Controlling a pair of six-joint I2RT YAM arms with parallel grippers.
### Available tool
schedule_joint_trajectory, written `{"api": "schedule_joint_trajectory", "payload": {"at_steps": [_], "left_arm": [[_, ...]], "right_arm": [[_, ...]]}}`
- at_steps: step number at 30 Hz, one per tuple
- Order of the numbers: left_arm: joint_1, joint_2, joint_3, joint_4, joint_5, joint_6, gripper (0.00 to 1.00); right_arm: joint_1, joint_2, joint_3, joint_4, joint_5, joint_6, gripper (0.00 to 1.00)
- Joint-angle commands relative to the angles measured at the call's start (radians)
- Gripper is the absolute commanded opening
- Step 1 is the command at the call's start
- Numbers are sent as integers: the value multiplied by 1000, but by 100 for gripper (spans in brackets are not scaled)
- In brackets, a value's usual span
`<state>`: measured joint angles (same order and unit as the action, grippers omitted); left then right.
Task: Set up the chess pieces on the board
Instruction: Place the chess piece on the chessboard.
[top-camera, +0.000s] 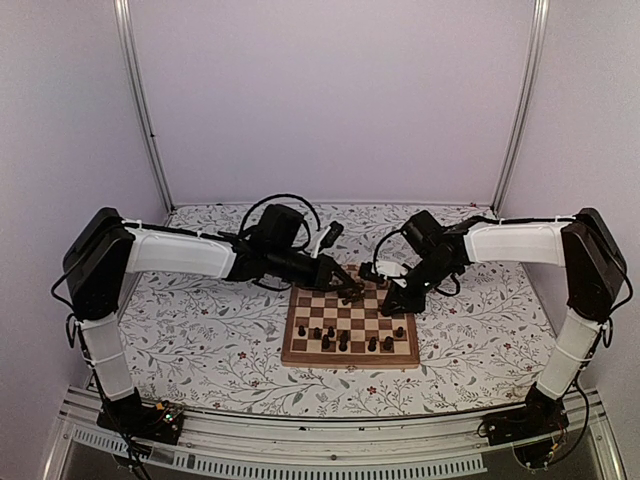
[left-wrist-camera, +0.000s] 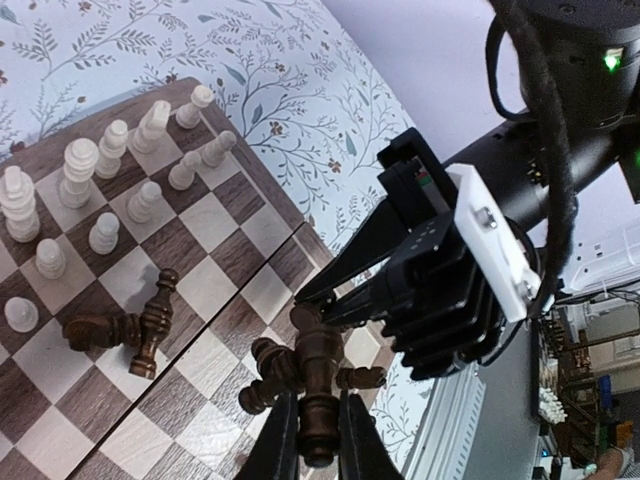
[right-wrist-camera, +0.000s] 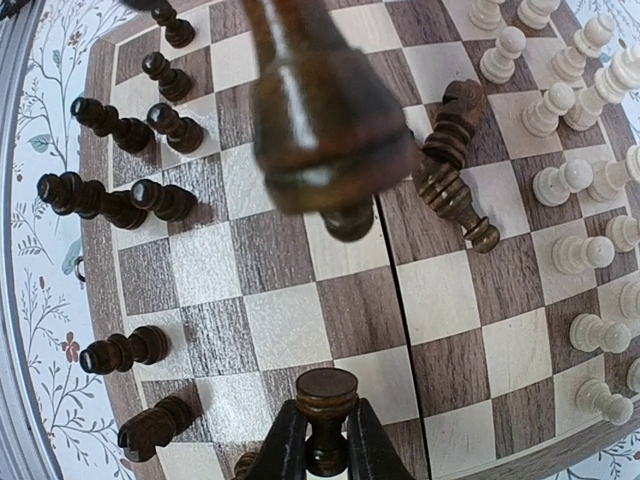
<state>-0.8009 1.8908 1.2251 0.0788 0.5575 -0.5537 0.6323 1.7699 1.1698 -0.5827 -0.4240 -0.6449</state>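
The board (top-camera: 292, 350) lies mid-table. My left gripper (top-camera: 352, 291) hovers over its far edge, and in the left wrist view it (left-wrist-camera: 318, 402) is shut on a dark chess piece (left-wrist-camera: 318, 350) held upright. My right gripper (top-camera: 396, 300) meets it from the right. In the right wrist view it (right-wrist-camera: 326, 412) is shut on another dark piece (right-wrist-camera: 328, 386), flat base up. Pale pieces (left-wrist-camera: 100, 180) (right-wrist-camera: 570, 180) stand in two rows at one end. Dark pieces (right-wrist-camera: 120, 200) stand at the other end, and two dark pieces (left-wrist-camera: 120, 328) (right-wrist-camera: 450, 170) lie toppled mid-board.
More dark pieces (left-wrist-camera: 270, 368) (right-wrist-camera: 150, 428) stand upright near the board's corner. The right gripper's black body (left-wrist-camera: 440, 290) hangs close over the left gripper's piece. A large blurred dark piece (right-wrist-camera: 320, 120) fills the top of the right wrist view. The floral table (top-camera: 200, 330) surrounds the board.
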Motion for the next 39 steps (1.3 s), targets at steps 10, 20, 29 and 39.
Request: {"api": "schedule_joint_trajectory", "payload": {"at_steps": [10,20,29,39], "left_arm": [[11,-45,11,-210,-119,139,5],[12,-19,11,-147,-61,142,5],[11,-8,29,-132,-38,136,5],[6,-116,100,-467,-229,286,6]], "right_arm": [[-6,44,-3,-2,14,4,27],[-6,0,33,-34,-62,5,41],[-6,-1,62,-39,-60,9,43],[-10,-59,42,-32,9,-5,44]]}}
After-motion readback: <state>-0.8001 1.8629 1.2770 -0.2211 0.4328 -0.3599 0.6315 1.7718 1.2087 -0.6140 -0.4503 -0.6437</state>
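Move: The right hand holds a small dark chess piece upright, with the free square it is meant for straight below, about 4 cm down. Of that square, a dark pawn stands some 3 cm back and 3 cm to the right, and a dark knight about 6 cm back and level with it. A fallen dark pair lies roughly 5 cm ahead and 8 cm left. From the left hand, that square is some 9 cm right, 2 cm back and 10 cm down. Straight down by just over 1 cm, the right hand sets its dark piece on the square, opens its fingers to let go, then rises some 2 cm clear around the piece. The left hand, keeping its grip on a tall dark piece, sinks nearly 4 cm while drawing left, away from the right hand, then hovers after a slight rise, its fingertips tilted about 15 degrees more downward. ##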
